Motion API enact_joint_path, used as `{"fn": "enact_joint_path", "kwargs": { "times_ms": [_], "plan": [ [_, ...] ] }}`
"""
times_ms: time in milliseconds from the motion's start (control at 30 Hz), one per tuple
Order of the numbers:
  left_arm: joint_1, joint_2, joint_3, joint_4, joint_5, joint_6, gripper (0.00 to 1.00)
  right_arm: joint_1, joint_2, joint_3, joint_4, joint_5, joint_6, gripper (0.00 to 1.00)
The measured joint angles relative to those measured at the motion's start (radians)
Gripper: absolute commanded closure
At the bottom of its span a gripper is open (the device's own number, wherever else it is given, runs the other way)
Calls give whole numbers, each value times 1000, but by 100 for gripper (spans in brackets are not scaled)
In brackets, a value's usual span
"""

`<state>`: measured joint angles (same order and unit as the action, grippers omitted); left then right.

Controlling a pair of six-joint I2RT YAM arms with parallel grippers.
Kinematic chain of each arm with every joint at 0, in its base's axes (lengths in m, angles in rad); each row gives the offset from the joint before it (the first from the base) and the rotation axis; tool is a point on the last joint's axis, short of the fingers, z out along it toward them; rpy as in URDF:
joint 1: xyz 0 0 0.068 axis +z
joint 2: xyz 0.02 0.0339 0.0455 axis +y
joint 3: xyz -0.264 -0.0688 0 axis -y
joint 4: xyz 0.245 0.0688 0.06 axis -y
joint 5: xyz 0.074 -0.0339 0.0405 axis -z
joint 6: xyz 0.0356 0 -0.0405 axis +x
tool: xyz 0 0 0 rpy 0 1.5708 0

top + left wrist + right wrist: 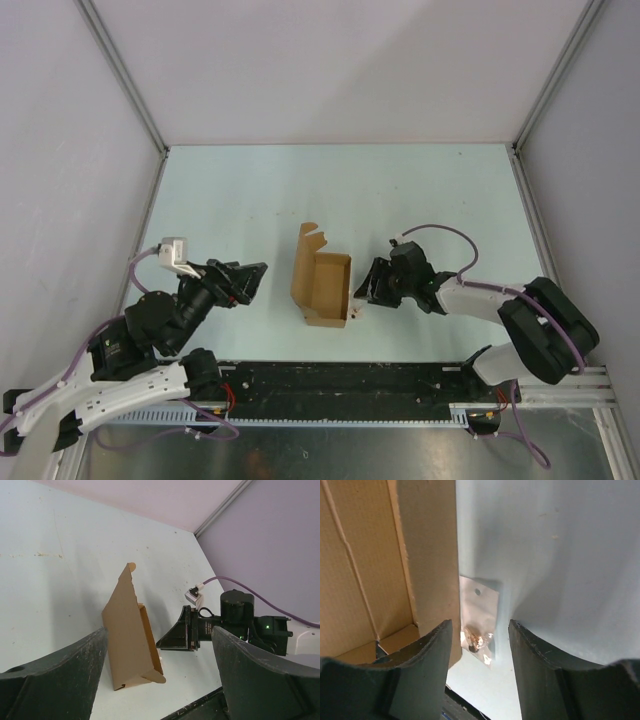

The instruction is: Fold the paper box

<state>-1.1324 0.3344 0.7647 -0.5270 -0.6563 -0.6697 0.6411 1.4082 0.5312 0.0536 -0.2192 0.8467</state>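
Note:
The paper box [322,290] is a brown cardboard carton lying mid-table, its lid flap standing up on its left side and its open cavity facing up. In the left wrist view the paper box [127,635] shows its outer wall and a rounded tab. My left gripper [250,280] is open, a short way left of the box and apart from it. My right gripper [366,285] is open just right of the box. In the right wrist view its jaws [480,626] straddle a small silvery packet [480,612] lying on the table against the box wall [427,565].
The packet [357,314] shows as a white speck by the box's near right corner. Grey enclosure walls and metal frame posts [125,80] bound the pale table [330,190]. A black rail [340,385] runs along the near edge.

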Motion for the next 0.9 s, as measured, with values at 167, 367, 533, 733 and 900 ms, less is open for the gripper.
{"fn": "enact_joint_path", "kwargs": {
  "times_ms": [167, 367, 533, 733, 900],
  "plan": [
    [0, 0, 0, 0, 0, 0, 11, 11, 42, -3, 86, -24, 14, 55],
    [0, 0, 0, 0, 0, 0, 11, 29, 77, -5, 117, -25, 24, 76],
    [0, 0, 0, 0, 0, 0, 11, 34, 92, -11, 129, -25, 27, 98],
    [0, -1, 0, 0, 0, 0, 11, 32, 53, -24, 87, -13, 14, 100],
    [0, -1, 0, 0, 0, 0, 11, 29, -192, -34, -85, 68, -31, 100]
  ]
}}
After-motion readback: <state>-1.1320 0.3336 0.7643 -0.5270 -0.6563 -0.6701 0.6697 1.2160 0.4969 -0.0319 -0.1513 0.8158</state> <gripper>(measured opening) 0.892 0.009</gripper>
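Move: The small packet lies flat on the table just beyond my half-open right fingers, about 2 cm to the left, 1 cm back and 2 cm below. The paper box hugs its left side, its middle some 7 cm left of my right hand and 1 cm ahead; the box's raised lid stands about 11 cm left and 3 cm ahead. From my left hand the packet is roughly 20 cm right, 4 cm ahead and 29 cm down. I ease my right hand about 2 cm left towards the box's right wall, then sink a good 1 cm onto the packet while my fingers go from half open to shut, pinching it. With it held I draw back right about 3 cm, away from the box, and lift some 4 cm, quickest at the end. ##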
